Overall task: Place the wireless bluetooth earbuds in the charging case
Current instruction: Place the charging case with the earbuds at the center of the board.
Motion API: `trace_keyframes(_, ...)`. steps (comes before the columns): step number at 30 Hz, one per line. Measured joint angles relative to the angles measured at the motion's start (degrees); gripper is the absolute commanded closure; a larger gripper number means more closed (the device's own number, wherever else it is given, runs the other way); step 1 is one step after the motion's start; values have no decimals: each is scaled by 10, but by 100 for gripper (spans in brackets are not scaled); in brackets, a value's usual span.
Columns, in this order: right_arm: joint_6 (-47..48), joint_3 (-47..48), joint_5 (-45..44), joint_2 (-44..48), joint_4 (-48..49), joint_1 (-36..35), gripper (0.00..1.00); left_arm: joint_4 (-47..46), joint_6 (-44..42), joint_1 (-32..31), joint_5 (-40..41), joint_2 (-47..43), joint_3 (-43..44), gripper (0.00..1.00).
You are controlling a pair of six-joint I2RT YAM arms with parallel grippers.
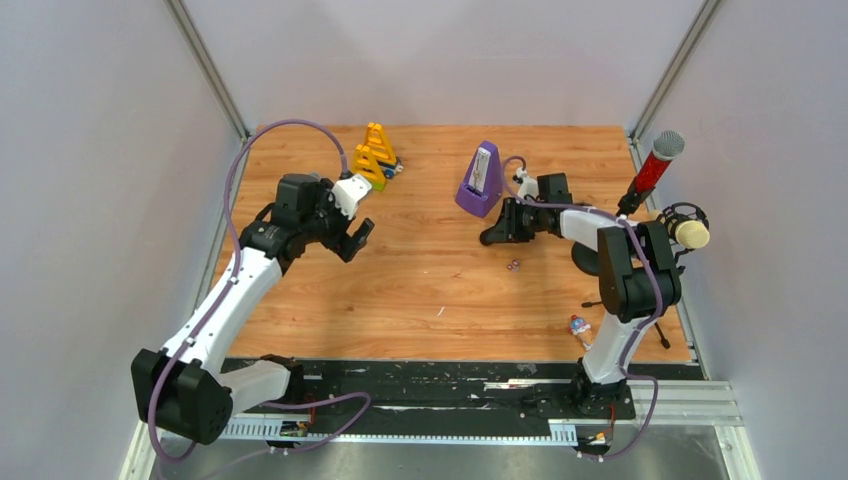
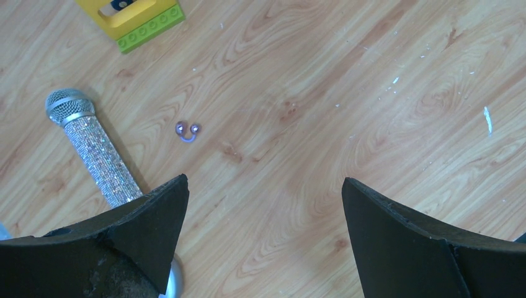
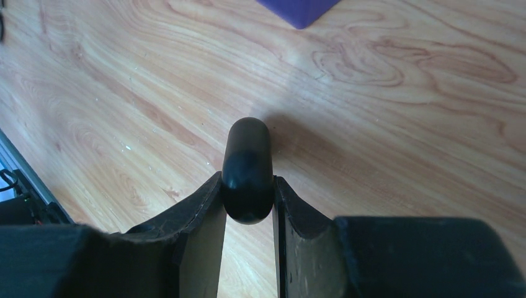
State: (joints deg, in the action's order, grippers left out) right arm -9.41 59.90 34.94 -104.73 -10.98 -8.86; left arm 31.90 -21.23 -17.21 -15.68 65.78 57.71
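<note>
The charging case (image 3: 247, 152), a glossy black pill shape, sticks out forward from between the fingers of my right gripper (image 3: 247, 181), which is shut on its near end. In the top view the right gripper (image 1: 492, 236) hangs low over the wood just in front of the purple metronome; the dark rounded end of the case shows at its fingertips. My left gripper (image 1: 356, 236) is open over the left half of the table, and its fingertips (image 2: 177, 189) stand wide apart above bare wood with nothing between them. Purple clip-on earbuds show on the table in the left wrist view and the top view.
Tiny purple clip-on earbuds lie mid-table. A purple metronome (image 1: 482, 180) and a yellow brick toy (image 1: 375, 155) stand at the back. A glittery silver microphone (image 2: 93, 149) lies near my left fingers. A red microphone (image 1: 655, 165) and a stand microphone (image 1: 688, 230) are far right.
</note>
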Motion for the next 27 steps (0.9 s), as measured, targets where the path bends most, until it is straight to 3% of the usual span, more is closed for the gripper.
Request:
trace_keyframes(9,2,16,-11,-12,-17,0,49,-10,2,0,2,-6,0,0)
trace_keyframes(21,5,23,-20,-14,-38,8,34,-13,2,0,-3,-11,-7,0)
trace_keyframes(27,10,30,-43,-9,-49,11,31,-14,2,0,-3,-13,-9,0)
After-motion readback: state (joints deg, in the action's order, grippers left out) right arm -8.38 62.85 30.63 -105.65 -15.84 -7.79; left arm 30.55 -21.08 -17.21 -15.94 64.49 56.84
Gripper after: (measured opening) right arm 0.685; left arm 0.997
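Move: The closed charging case is still pinched in the right fingertips just above the board, its middle roughly 2 cm to the left of the hand point, 1 cm ahead and 1 cm lower. From the right hand, the purple metronome stands about 8 cm ahead and 3 cm left, and the little purple beads lie 6 cm back and 3 cm right. From the idle left hand, the case is some 25 cm right, 6 cm ahead and 16 cm lower. Almost in place, the right hand lets go of the charging case: after a brief pause the fingers open steadily from about a third to two thirds of their range. Meanwhile the hand dips about half a centimetre and then eases roughly 2 cm to the right and slightly forward, the open fingertips staying low beside the case. ##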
